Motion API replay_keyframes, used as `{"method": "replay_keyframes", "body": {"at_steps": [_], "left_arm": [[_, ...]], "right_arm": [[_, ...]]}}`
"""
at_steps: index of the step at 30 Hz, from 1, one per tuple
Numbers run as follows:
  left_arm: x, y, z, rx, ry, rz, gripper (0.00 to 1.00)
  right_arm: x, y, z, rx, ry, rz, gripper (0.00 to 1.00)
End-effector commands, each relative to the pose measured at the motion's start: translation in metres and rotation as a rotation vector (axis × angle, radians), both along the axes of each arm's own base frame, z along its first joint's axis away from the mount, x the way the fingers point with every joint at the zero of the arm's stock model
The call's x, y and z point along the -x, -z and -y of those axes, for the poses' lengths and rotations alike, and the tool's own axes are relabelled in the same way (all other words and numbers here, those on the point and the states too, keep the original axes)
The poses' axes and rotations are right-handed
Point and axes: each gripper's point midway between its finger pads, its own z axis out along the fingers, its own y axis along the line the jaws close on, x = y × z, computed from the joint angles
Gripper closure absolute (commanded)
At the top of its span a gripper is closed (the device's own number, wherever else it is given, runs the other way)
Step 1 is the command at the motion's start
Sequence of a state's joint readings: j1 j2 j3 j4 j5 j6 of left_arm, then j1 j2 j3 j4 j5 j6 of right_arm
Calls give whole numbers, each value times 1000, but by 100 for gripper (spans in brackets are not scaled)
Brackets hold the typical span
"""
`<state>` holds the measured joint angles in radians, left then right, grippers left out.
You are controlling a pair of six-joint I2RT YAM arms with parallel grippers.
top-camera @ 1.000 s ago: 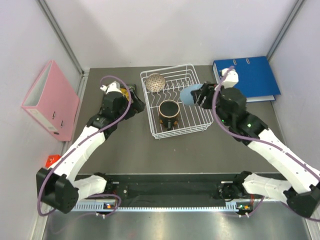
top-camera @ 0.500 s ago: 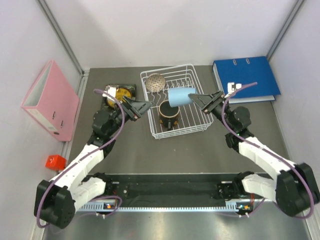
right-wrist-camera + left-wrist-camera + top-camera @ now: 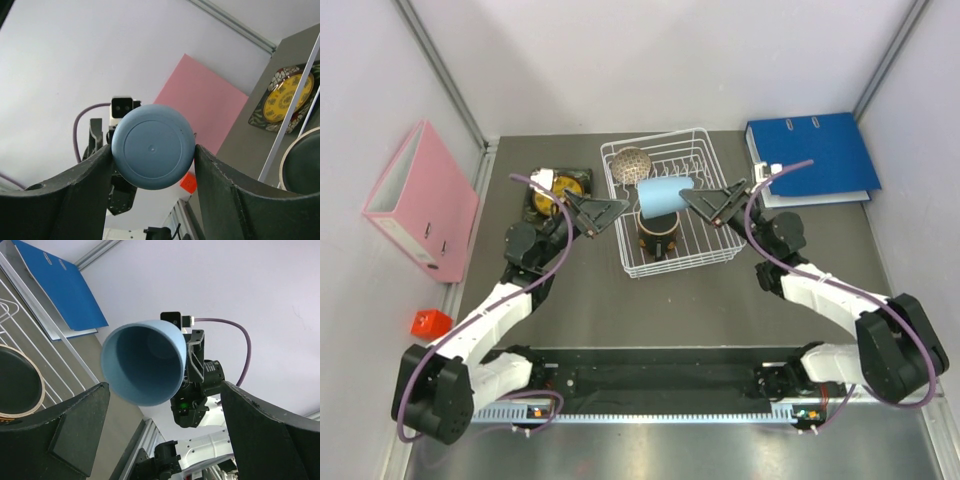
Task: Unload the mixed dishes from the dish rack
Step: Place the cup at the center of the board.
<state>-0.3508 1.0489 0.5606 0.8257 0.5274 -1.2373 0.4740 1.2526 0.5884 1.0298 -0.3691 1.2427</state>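
Observation:
My right gripper [image 3: 696, 200] is shut on the base of the small light-blue cup [image 3: 665, 195] and holds it on its side above the white wire dish rack [image 3: 720, 240]. In the right wrist view the cup's base [image 3: 152, 146] sits between both fingers. My left gripper [image 3: 613, 209] is open and empty just left of the cup, facing its open mouth [image 3: 145, 362]. The speckled bowl [image 3: 631, 164] and the dark mug [image 3: 658, 226] are in the rack. The dark floral square plate [image 3: 542, 203] with the amber-yellow plate [image 3: 563, 186] on it lies on the table left of the rack.
A pink binder [image 3: 420, 200] leans at the left wall. A blue binder [image 3: 815, 155] lies right of the rack. A small red object [image 3: 424, 323] sits at the table's left edge.
My right gripper has carried the blue cup from the rack's right side leftward over the rack, turning it on its side. My left gripper has tilted level and turned toward the cup.

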Motion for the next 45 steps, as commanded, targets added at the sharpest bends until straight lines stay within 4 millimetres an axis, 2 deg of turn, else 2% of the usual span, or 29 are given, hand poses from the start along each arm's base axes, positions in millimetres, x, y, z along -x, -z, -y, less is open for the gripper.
{"method": "replay_keyframes", "body": {"at_steps": [1,7,10,12,14,15,17,18,21,22,23,27,28,29,30,31,32,33,34,35,36,37,38,39,40,44,45], "left_arm": [[9,-31,3,38,35,100,5],[9,-24,9,34,52,74,9],[9,-22,10,30,53,70,17],[10,-22,9,24,49,73,30],[10,-21,9,17,44,75,38],[10,-22,9,14,42,80,46],[10,-19,9,4,43,75,53],[9,-19,9,4,41,73,60],[11,-17,10,-2,50,74,72],[11,-18,10,-2,50,77,91],[11,-17,11,-8,52,71,100],[10,-15,9,-16,38,69,100],[9,-15,8,-17,28,67,100],[7,-15,7,-33,12,75,100],[3,-16,5,-54,-16,56,100],[-1,-13,3,-86,-37,32,100],[-5,-11,-1,-151,-73,58,100],[-12,-11,-7,-217,-122,1,100],[-18,-9,-12,-274,-166,-18,100],[-27,-5,-22,-370,-242,-12,100],[-46,-19,-43,-428,-389,-52,100],[-50,12,-60,-558,-452,-189,100],[-54,21,-75,-661,-510,-214,100],[-65,14,-91,-717,-600,-245,100],[-65,37,-129,-856,-759,-364,100],[-70,57,-196,-1015,-983,-493,100],[-70,68,-204,-1036,-987,-522,100]], "right_arm": [[5,-25,-18,-1,-14,108,100],[3,-15,-38,20,-42,89,100],[2,-10,-44,28,-53,78,100],[2,-7,-47,35,-58,72,100],[2,-4,-48,45,-56,67,100],[2,-2,-49,50,-58,64,100],[2,-1,-50,54,-59,60,100],[3,-1,-51,60,-62,64,100],[5,1,-52,75,-63,62,100],[5,2,-52,80,-63,61,100],[6,2,-52,85,-64,60,100],[12,6,-54,121,-90,75,99],[12,9,-56,144,-95,72,53],[11,0,-56,162,-94,90,23],[4,24,-56,279,-71,39,1],[2,25,-54,322,-49,44,0],[3,13,-48,354,-10,62,0],[-10,15,-36,437,93,87,0],[-11,36,-27,542,126,24,0],[-10,17,-18,568,184,58,0],[-24,18,1,658,323,57,0],[-23,25,14,744,364,12,0],[-22,25,22,785,403,1,0],[-27,29,38,843,483,-21,0],[-26,34,46,888,504,-49,0],[-21,45,61,948,552,-67,0],[-20,47,62,952,553,-66,0]]}}
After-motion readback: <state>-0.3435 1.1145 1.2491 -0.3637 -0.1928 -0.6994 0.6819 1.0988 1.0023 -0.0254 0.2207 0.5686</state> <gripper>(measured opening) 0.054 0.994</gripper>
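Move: Some 12 cm to the left hand's right and 3 cm farther out, the cup lies on its side at about the hand's own height, mouth facing that hand. From the left hand the black mug is about 8 cm ahead, 10 cm right and 27 cm below; the plate stack is roughly 22 cm ahead, 22 cm left and 31 cm down. The right hand still holds the cup by its base, with the left gripper about 17 cm to its left and 2 cm back. Carrying the cup about 5 cm left and 3 cm down, the right hand brings its mouth to the nearly still left fingers, which shut on the cup wall at the rim. The right fingers then open off the base and the hand backs some 8 cm right, rolling. The left hand carries the cup about 12 cm left and 9 cm forward towards the plate stack, swinging counter-clockwise and rolling left side up. ##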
